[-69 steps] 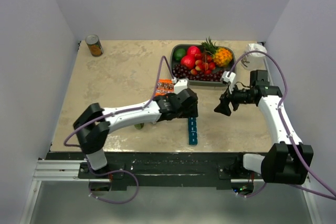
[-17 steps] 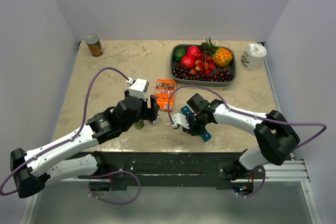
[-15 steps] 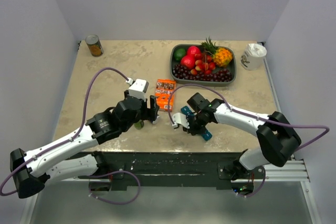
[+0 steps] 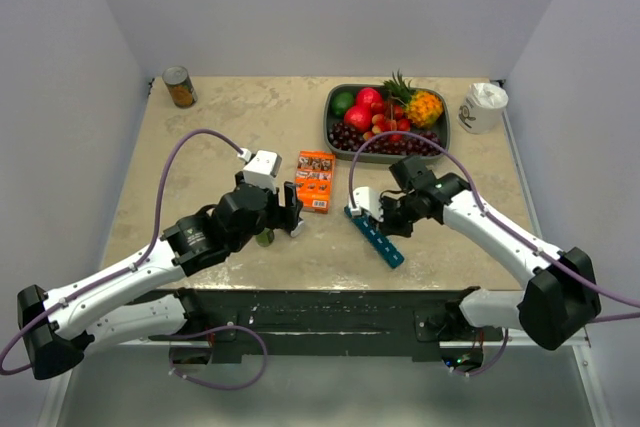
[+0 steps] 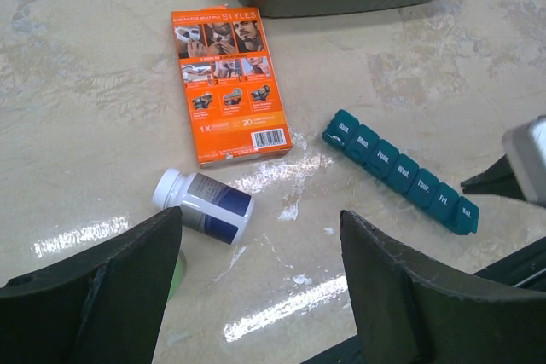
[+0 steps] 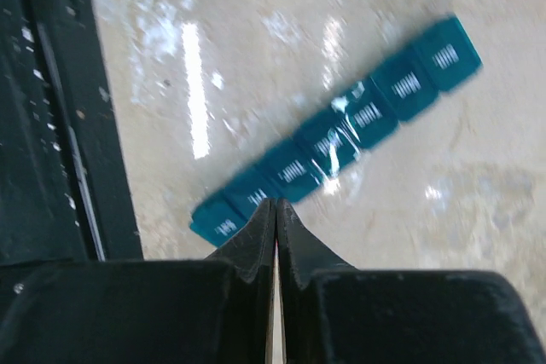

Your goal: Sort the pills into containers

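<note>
The containers [image 4: 377, 238] are one teal strip of day-labelled compartments [image 5: 401, 171], lying diagonally near the table's front edge with every lid shut. A white pill bottle [image 5: 205, 206] with a blue label lies on its side left of the strip. No loose pills show. My left gripper [image 5: 260, 236] hangs open above bare table, the bottle just beyond its left finger and nothing between the jaws. In the top view the left gripper [image 4: 290, 209] sits left of the strip. My right gripper [image 6: 275, 204] is shut and empty, its tips over the strip's [image 6: 341, 130] near end; from above the right gripper [image 4: 380, 222] hovers by the strip.
An orange box [image 4: 316, 181] lies flat behind the bottle, also in the left wrist view as the orange box [image 5: 226, 83]. A grey fruit tray [image 4: 335, 139] stands at the back, a can [image 4: 180, 87] at the back left, a white cup [image 4: 483, 107] at the back right. The black front rail [image 6: 51, 125] runs close to the strip.
My right arm has moved in to the left and come down by the strip, which now lies uncovered and diagonal rather than straight. The left arm has moved left and risen.
</note>
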Available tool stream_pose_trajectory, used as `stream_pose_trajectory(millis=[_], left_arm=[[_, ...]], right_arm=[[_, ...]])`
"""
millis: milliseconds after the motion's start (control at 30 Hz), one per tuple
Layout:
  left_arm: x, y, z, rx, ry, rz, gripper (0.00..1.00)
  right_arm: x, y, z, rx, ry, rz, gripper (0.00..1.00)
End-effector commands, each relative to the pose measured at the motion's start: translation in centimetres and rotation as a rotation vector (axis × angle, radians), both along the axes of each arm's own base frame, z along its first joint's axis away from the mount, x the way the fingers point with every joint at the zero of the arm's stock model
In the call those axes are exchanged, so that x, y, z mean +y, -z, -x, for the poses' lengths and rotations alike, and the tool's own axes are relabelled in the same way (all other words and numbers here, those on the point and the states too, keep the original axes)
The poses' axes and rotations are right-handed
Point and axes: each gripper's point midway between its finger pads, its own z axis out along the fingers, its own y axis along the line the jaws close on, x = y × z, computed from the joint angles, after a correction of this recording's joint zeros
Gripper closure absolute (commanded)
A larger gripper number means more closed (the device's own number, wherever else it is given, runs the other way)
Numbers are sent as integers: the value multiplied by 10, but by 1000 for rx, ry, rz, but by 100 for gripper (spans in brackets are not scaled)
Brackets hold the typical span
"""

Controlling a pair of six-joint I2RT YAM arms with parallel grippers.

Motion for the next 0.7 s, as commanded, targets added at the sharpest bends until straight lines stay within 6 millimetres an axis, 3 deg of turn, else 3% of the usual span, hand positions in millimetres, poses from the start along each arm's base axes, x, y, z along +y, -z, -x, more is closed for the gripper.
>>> stream_pose_trajectory(millis=[0, 267, 367, 533, 667], left_arm=[[-2, -6, -5, -24, -4, 20, 21], [-14, 1, -3, -2, 38, 28, 21], [-18, 2, -3, 0, 50, 36, 21], [-21, 5, -3, 9, 64, 28, 21], [-20, 6, -3, 9, 65, 26, 21]], right_arm=[[-28, 3, 2, 7, 50, 42, 97], [-26, 20, 1, 32, 60, 42, 97], [-24, 35, 0, 65, 62, 50, 97], [-33, 77, 5, 138, 79, 132, 98], [-40, 90, 6, 162, 88, 181, 100]])
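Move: The teal pill organiser lies under the shut right fingers, its middle about 2 cm ahead, sideways level, and 8 cm below; it slants from front-left to back-right. The white pill bottle is some 20 cm left and 6 cm farther out from that hand, the orange box about 14 cm left and 15 cm out, both about 8 cm down. From the left hand, the organiser's middle is roughly 19 cm right, 1 cm ahead and 19 cm below. The right hand's shut fingertips shift 3 cm right, then sink about 7 cm onto the organiser's Thur–Fri part. ##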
